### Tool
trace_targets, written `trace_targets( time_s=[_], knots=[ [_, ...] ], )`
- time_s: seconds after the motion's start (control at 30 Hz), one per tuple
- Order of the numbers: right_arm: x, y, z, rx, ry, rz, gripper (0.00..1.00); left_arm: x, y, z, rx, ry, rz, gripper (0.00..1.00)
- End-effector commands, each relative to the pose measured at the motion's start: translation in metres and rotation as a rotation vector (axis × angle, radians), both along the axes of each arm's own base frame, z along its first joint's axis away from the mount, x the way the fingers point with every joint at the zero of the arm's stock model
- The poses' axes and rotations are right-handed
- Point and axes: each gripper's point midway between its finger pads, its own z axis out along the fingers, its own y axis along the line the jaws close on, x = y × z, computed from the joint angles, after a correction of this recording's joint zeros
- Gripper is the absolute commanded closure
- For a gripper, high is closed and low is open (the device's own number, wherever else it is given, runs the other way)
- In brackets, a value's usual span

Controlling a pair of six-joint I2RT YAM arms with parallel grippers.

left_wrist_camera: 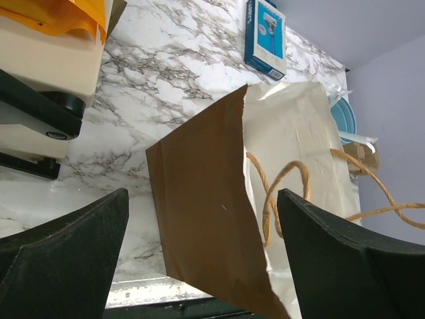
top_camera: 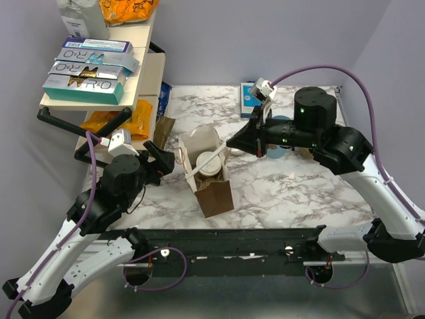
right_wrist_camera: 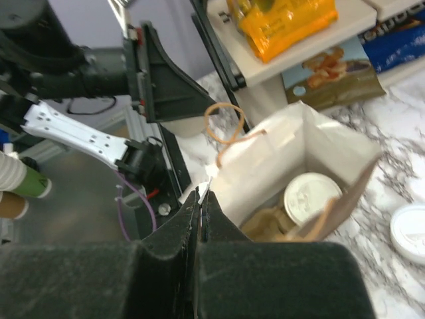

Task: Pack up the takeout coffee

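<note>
The takeout coffee cup (top_camera: 210, 162), with its round white lid on, stands inside an open brown paper bag (top_camera: 214, 189) in the middle of the table. In the right wrist view the lidded cup (right_wrist_camera: 311, 196) sits in the bag next to brown pulp (right_wrist_camera: 269, 222). My right gripper (top_camera: 230, 143) is shut on a thin white straw, which it pinches between the fingertips. My left gripper (top_camera: 166, 158) is open and empty just left of the bag. In the left wrist view the bag's brown side (left_wrist_camera: 206, 219) and twine handles (left_wrist_camera: 285, 179) lie ahead between the fingers.
A loose white lid (right_wrist_camera: 408, 229) lies on the marble beside the bag. A light-blue dish lies behind the bag, under my right arm. A blue box (top_camera: 249, 96) lies at the back. A shelf unit (top_camera: 99, 100) with boxes and orange bags fills the left side.
</note>
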Motion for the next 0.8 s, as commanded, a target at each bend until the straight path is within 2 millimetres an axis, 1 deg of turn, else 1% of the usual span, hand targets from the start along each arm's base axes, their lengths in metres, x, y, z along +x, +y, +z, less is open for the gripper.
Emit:
trace_targets(
  time_s=[0.0, 0.07, 0.1, 0.13, 0.17, 0.2, 0.27, 0.3, 0.37, 0.4, 0.47, 0.5, 0.63, 0.7, 0.77],
  knots=[
    [-0.006, -0.008, -0.009, -0.076, -0.055, -0.012, 0.93, -0.003, 0.003, -0.01, 0.021, 0.033, 0.007, 0.01],
    [-0.012, -0.006, -0.02, -0.106, -0.064, 0.03, 0.93, -0.003, 0.003, -0.012, 0.025, 0.038, 0.008, 0.01],
    [-0.012, -0.007, -0.023, -0.119, -0.069, 0.017, 0.93, -0.003, 0.004, -0.013, 0.029, 0.041, 0.012, 0.01],
    [-0.009, -0.007, -0.027, -0.132, -0.07, 0.0, 0.93, -0.003, 0.004, -0.013, 0.029, 0.042, 0.013, 0.01],
    [-0.007, -0.01, -0.027, -0.133, -0.074, -0.021, 0.94, -0.003, 0.003, -0.014, 0.029, 0.045, 0.012, 0.01],
    [0.003, -0.014, -0.025, -0.132, -0.083, -0.084, 0.94, -0.003, 0.003, -0.015, 0.032, 0.046, 0.011, 0.01],
    [0.003, -0.019, -0.016, -0.107, -0.096, -0.115, 0.95, -0.003, 0.002, -0.015, 0.027, 0.048, 0.008, 0.01],
    [0.007, -0.021, -0.01, -0.087, -0.108, -0.14, 0.95, -0.003, 0.002, -0.015, 0.026, 0.048, 0.009, 0.01],
    [0.005, -0.023, -0.002, -0.054, -0.112, -0.153, 0.96, -0.003, 0.002, -0.015, 0.027, 0.05, 0.009, 0.01],
    [0.006, -0.027, 0.007, -0.014, -0.134, -0.178, 0.96, -0.002, 0.002, -0.015, 0.026, 0.047, 0.01, 0.01],
    [0.005, -0.032, 0.017, 0.037, -0.15, -0.2, 0.96, -0.002, 0.001, -0.016, 0.025, 0.048, 0.007, 0.01],
    [0.004, -0.037, 0.028, 0.084, -0.175, -0.22, 0.96, -0.002, 0.001, -0.017, 0.028, 0.047, 0.004, 0.01],
    [-0.002, -0.051, 0.049, 0.158, -0.209, -0.25, 0.96, 0.0, -0.003, -0.015, 0.023, 0.041, -0.009, 0.01],
    [0.0, -0.056, 0.052, 0.161, -0.217, -0.276, 0.96, 0.0, -0.004, -0.016, 0.024, 0.043, -0.014, 0.01],
    [0.002, -0.056, 0.049, 0.144, -0.213, -0.284, 0.96, 0.0, -0.005, -0.016, 0.024, 0.044, -0.019, 0.01]
  ],
)
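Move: Below and to the left of the right hand, which already pinches the white straw, stands the open paper bag, about 7 cm left, 4 cm ahead and 30 cm down to its middle. The lidded cup inside is roughly 6 cm left and 5 cm ahead. Out on the table, the loose white lid lies some 19 cm ahead and 4 cm right, the blue cup 20 cm ahead and 19 cm right. From the left hand, the bag is 13 cm right and 2 cm ahead, its middle 17 cm lower. Sinking barely 1.5 cm over the bag at first, the right hand then backs out to the right by about 5 cm and climbs some 5 cm from its lowest point, away from the bag. The wrist turns clockwise about 15 degrees while rolling a little. The shut fingers keep their pinch on the straw, drawing its free end off the bag's near left rim. ##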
